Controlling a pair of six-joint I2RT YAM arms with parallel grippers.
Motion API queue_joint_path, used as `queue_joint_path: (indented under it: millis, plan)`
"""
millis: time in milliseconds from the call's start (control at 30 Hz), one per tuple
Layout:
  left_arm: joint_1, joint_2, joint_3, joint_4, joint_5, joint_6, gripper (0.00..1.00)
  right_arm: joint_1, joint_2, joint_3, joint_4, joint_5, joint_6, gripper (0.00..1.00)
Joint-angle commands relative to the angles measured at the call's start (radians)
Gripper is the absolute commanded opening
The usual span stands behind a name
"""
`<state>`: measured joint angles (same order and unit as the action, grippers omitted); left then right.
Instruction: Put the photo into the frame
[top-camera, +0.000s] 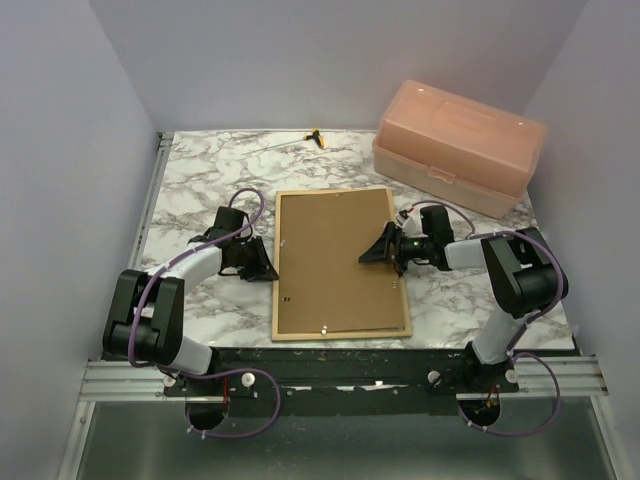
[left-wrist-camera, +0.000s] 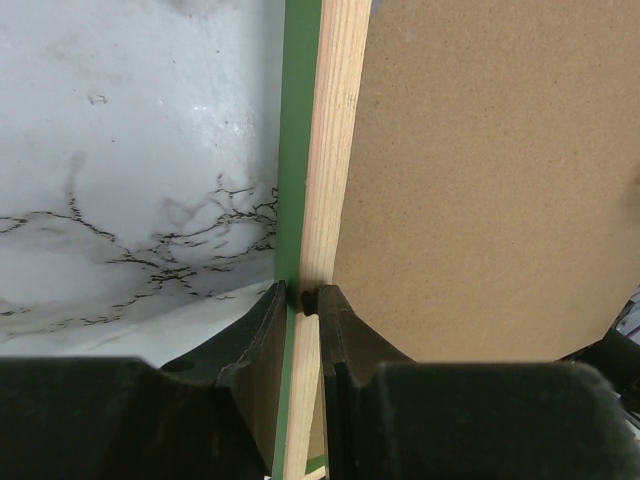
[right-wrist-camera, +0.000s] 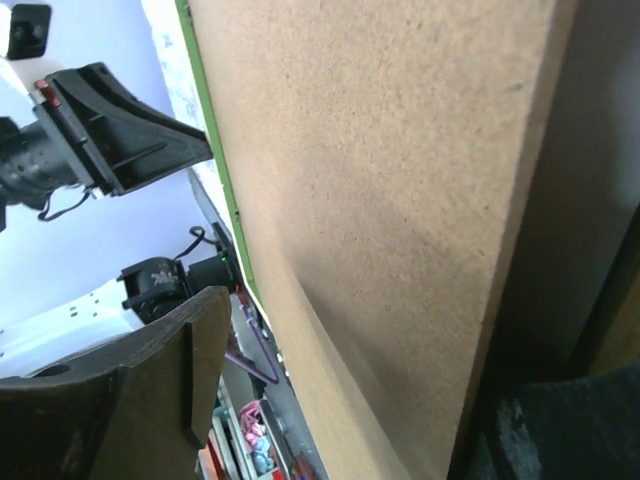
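The frame (top-camera: 340, 332) lies face down on the marble table, bare wood rails up, with a brown hardboard backing panel (top-camera: 330, 260) inside it. My left gripper (top-camera: 265, 270) is shut on the frame's left rail (left-wrist-camera: 325, 150), one finger on the green outer side and one on the inner side (left-wrist-camera: 303, 297). My right gripper (top-camera: 372, 256) hovers over the panel's right half with its jaws open. In the right wrist view the panel (right-wrist-camera: 380, 180) fills the wide gap between the fingers (right-wrist-camera: 360, 380). The photo is hidden.
A pink plastic box (top-camera: 460, 145) with a closed lid stands at the back right of the table. A small yellow and black object (top-camera: 317, 137) lies at the back edge. Walls enclose the table on the left, back and right.
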<state>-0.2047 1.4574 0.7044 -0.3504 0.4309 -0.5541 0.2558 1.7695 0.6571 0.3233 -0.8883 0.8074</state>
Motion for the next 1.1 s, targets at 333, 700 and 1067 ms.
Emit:
queue_joint_path:
  millis: [333, 700, 1067]
  plan:
    - [-0.011, 0.037, 0.001, 0.018, -0.011, 0.019, 0.2, 0.095, -0.053, 0.101, -0.455, 0.402, -0.141, 0.9]
    - [-0.01, 0.038, 0.004, 0.014, -0.011, 0.022, 0.2, 0.121, -0.081, 0.167, -0.612, 0.536, -0.169, 1.0]
    - [-0.01, 0.039, 0.006, 0.012, -0.012, 0.02, 0.2, 0.143, -0.126, 0.22, -0.75, 0.699, -0.204, 1.0]
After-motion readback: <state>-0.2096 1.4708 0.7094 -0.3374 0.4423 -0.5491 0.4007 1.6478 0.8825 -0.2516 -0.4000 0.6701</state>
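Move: The backing board's right edge lies about 3 cm to the right of the half-open right hand, level with it and some 2 cm below; the frame's right rail runs about 5 cm to the right. The board's middle is around 8 cm to that hand's left, also level with it. The left hand still grips the frame's left rail between its fingers, with the board's right edge about 26 cm to its right. Tipping over almost on the spot, the right hand rolls its left-pointing fingers some 25 to 30 degrees steeper down towards the board, one finger over the board and the other by its right edge. The fingers spread from two-thirds to fully open, and near the end the hand eases about 1 cm right and slightly forward. The left hand keeps its pinch on the left rail. ##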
